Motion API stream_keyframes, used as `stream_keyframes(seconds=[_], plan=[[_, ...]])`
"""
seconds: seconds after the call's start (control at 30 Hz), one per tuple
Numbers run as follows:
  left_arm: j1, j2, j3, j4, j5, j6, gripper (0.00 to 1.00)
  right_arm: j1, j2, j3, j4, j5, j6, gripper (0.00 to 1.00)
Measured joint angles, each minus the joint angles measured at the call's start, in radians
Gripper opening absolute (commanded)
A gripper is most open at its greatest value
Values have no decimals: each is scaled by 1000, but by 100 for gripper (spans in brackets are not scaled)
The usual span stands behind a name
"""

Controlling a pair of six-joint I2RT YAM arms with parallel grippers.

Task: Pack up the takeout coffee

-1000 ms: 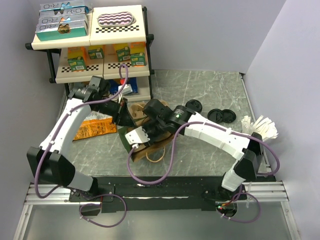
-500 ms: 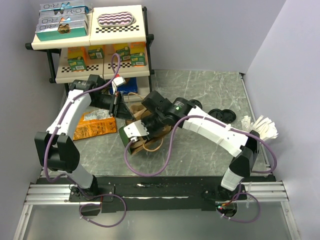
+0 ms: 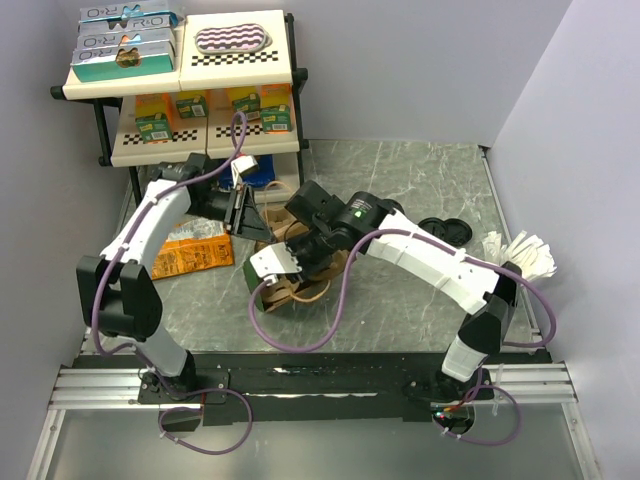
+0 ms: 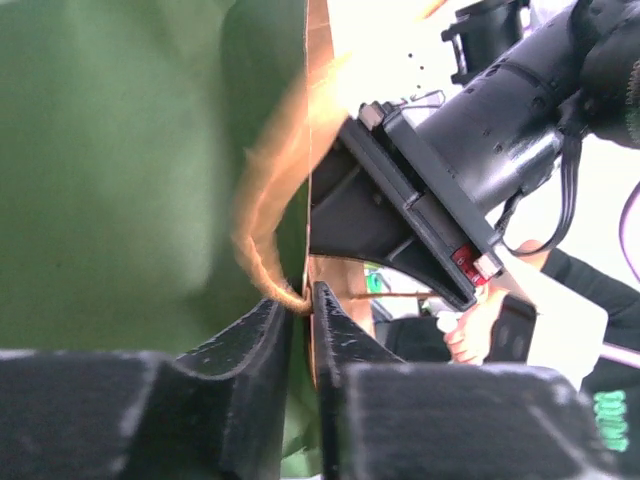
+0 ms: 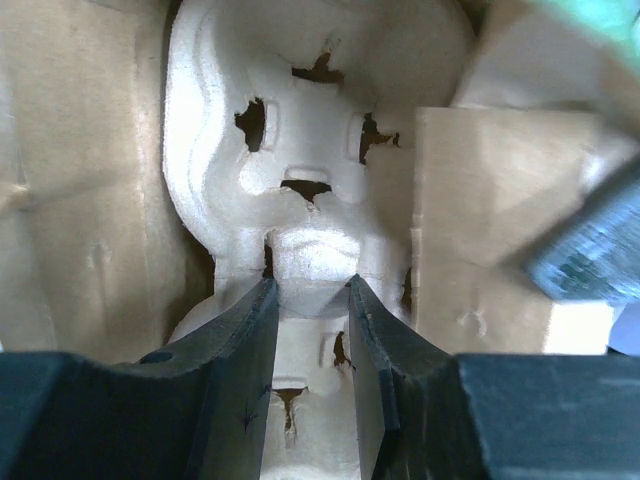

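Note:
The paper bag [image 3: 272,298], green outside and brown inside, lies open on the table with twisted paper handles. My left gripper [image 3: 244,213] is starting to open at the bag's wall [image 4: 150,170] at the root of a handle [image 4: 262,215]; it shows in the left wrist view [image 4: 303,300]. My right gripper [image 3: 297,262] reaches inside the bag. In the right wrist view [image 5: 310,290] it is shut on the centre ridge of the pale moulded-pulp cup carrier [image 5: 300,120]. The green takeout coffee cup is not in view.
Black lids [image 3: 443,230] and another lid [image 3: 386,210] lie right of the bag. White stirrers or napkins [image 3: 524,255] are at the right edge. An orange snack packet [image 3: 190,250] lies left. A stocked shelf [image 3: 180,95] stands at the back left.
My left wrist has turned at the bag's edge. My right gripper has barely moved, and the bag looks much as before.

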Motion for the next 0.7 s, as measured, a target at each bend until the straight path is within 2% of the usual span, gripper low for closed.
stream_keyframes(seconds=[0.03,0.07,0.33,0.7], plan=[[2,10,14,-10,-3,12,32,0,0,-5,3,-1,0,0],[5,22,33,-19,-11,25,39,0,0,-10,8,-2,0,0],[35,39,147,-9,-122,70,53,-3,21,-14,58,-13,-1,0],[34,-81,98,237,-347,-59,71,-21,113,-13,140,-18,8,0]])
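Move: At the left fingertips is the paper bag's rim, the bag's middle lying about 8 cm to the right, 4 cm back and 14 cm below that hand. Some 17 cm ahead and 7 cm right of the left hand another cup carrier lies on the table, and an orange pouch roughly 11 cm ahead and 19 cm left. The right hand already grips a carrier inside the bag, whose middle is about 9 cm below it, 1 cm back and 1 cm left. Spreading its fingers wide, the left hand lets go of the bag's rim and slides about 5 cm forward and a little left, rolling some 25 degrees with its fingertips dipping. Meanwhile the right hand keeps its pinch on the bridge between the carrier's wells and, after a slow start, takes it down, left and forward into the bag, roughly 3 cm each way. ##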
